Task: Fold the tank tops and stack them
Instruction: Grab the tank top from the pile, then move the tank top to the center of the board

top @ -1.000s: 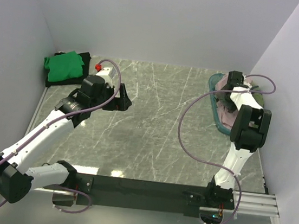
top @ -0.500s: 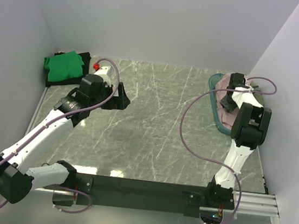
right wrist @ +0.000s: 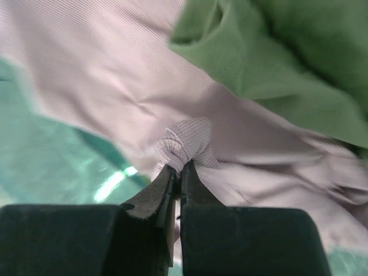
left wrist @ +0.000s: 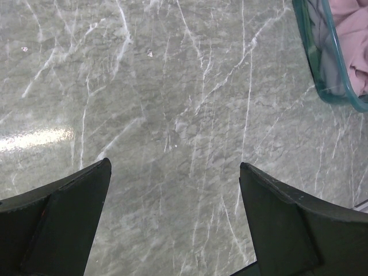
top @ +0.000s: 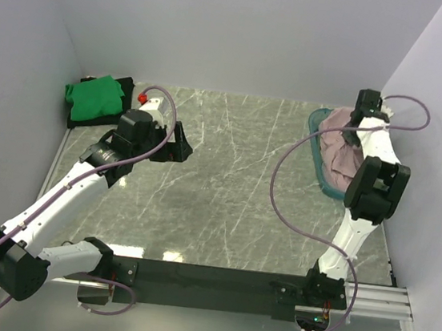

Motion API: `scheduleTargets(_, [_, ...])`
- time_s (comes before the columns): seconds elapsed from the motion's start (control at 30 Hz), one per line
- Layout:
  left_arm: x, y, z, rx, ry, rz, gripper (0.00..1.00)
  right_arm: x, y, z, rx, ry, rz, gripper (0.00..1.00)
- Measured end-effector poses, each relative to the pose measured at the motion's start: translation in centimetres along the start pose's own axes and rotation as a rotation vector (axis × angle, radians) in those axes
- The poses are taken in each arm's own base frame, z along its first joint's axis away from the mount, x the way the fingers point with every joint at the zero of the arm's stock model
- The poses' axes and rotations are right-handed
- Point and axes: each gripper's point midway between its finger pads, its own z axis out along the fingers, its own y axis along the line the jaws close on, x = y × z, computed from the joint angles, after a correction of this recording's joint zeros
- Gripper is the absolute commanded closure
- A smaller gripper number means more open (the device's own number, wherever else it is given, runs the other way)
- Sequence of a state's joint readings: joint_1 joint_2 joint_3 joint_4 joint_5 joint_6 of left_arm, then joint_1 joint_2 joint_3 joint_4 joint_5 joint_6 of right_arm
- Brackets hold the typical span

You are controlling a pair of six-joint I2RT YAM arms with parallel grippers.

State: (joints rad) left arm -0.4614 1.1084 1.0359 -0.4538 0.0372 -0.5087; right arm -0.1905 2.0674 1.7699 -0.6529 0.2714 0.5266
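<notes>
My right gripper (right wrist: 179, 167) is shut on a bunched fold of the dusty pink tank top (right wrist: 190, 141). An olive green tank top (right wrist: 276, 52) lies beside the pink one. From above, the right gripper (top: 359, 114) hangs over the far end of the teal basket (top: 319, 159), and the pink tank top (top: 340, 146) is drawn up out of it. A folded bright green tank top (top: 95, 95) rests on a black tank top (top: 76, 120) at the far left. My left gripper (top: 177, 144) is open over bare table, and nothing lies between its fingers (left wrist: 69, 213).
The basket's rim (left wrist: 322, 75), with pink cloth (left wrist: 353, 40) inside, shows at the left wrist view's top right. White walls close in on the left, back and right. Grey marble table (top: 236, 175) spreads between the two arms.
My right gripper has closed on the pink tank top and risen toward the back wall, pulling the cloth up. The left arm has barely moved.
</notes>
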Motion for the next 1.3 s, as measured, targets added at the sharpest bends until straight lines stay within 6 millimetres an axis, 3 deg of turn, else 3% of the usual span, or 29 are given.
scheduleTargets(0.17, [0.0,0.0,0.0,0.000,0.001,0.000,0.01,-5.9,1.1,-6.6,-0.078,-0.140,0.045,1.00])
scheduleTargets(0.4, [-0.1,0.0,-0.1,-0.003,-0.005,-0.001,0.01,-13.7,1.8,-20.0,-0.241,-0.400,0.117,1.00])
scheduleTargets(0.47, [-0.3,0.0,-0.3,-0.004,-0.016,-0.004,0.01,-14.6,2.4,-23.8,-0.296,-0.457,0.114,1.00])
scheduleTargets(0.57, [-0.9,0.0,-1.0,-0.005,-0.046,-0.007,0.01,-14.8,5.1,-30.5,-0.419,-0.537,0.075,1.00])
scheduleTargets(0.73, [-2.5,0.3,-2.6,-0.032,-0.129,-0.012,0.01,-11.4,10.8,-40.8,-0.659,-0.614,-0.032,1.00])
scheduleTargets(0.83, [-3.4,0.7,-3.5,-0.054,-0.174,-0.021,0.01,-8.8,11.9,-45.0,-0.764,-0.622,-0.085,1.00])
scheduleTargets(1.03, [-4.7,1.6,-4.9,-0.100,-0.249,-0.057,0.01,-3.1,12.2,-52.4,-0.971,-0.622,-0.173,1.00])
scheduleTargets(1.1, [-5.1,1.8,-5.3,-0.108,-0.268,-0.069,0.00,-1.1,12.3,-53.4,-1.025,-0.599,-0.202,1.00])
scheduleTargets(1.2, [-5.4,2.0,-5.6,-0.118,-0.287,-0.087,0.00,2.7,13.1,-52.9,-1.078,-0.540,-0.261,1.00])
scheduleTargets(1.3, [-5.5,1.9,-5.7,-0.113,-0.292,-0.109,0.00,9.0,15.3,-50.9,-1.131,-0.416,-0.366,1.00])
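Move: The right fingers are already shut on a bunch of the pink tank top down in the basket; the open middle of the table, where it is carried, lies about 42 cm to the left, 20 cm back and 10 cm below. The basket's middle is roughly 7 cm back and 4 cm left, a little lower; the green tank top is some 6 cm to the right. From the left hand the table's middle is about 14 cm right, level ahead, 22 cm below. Keeping its pinch on the pink tank top, the right hand pulls it steeply up about 45 cm out of the basket, swings fast some 35 cm left and nearly 20 cm back towards the table's middle, then sinks about 8 cm, the fingers tipping up and turning some 50 degrees counter-clockwise. The left hand, wide open, rises and shifts left about 5 cm. ##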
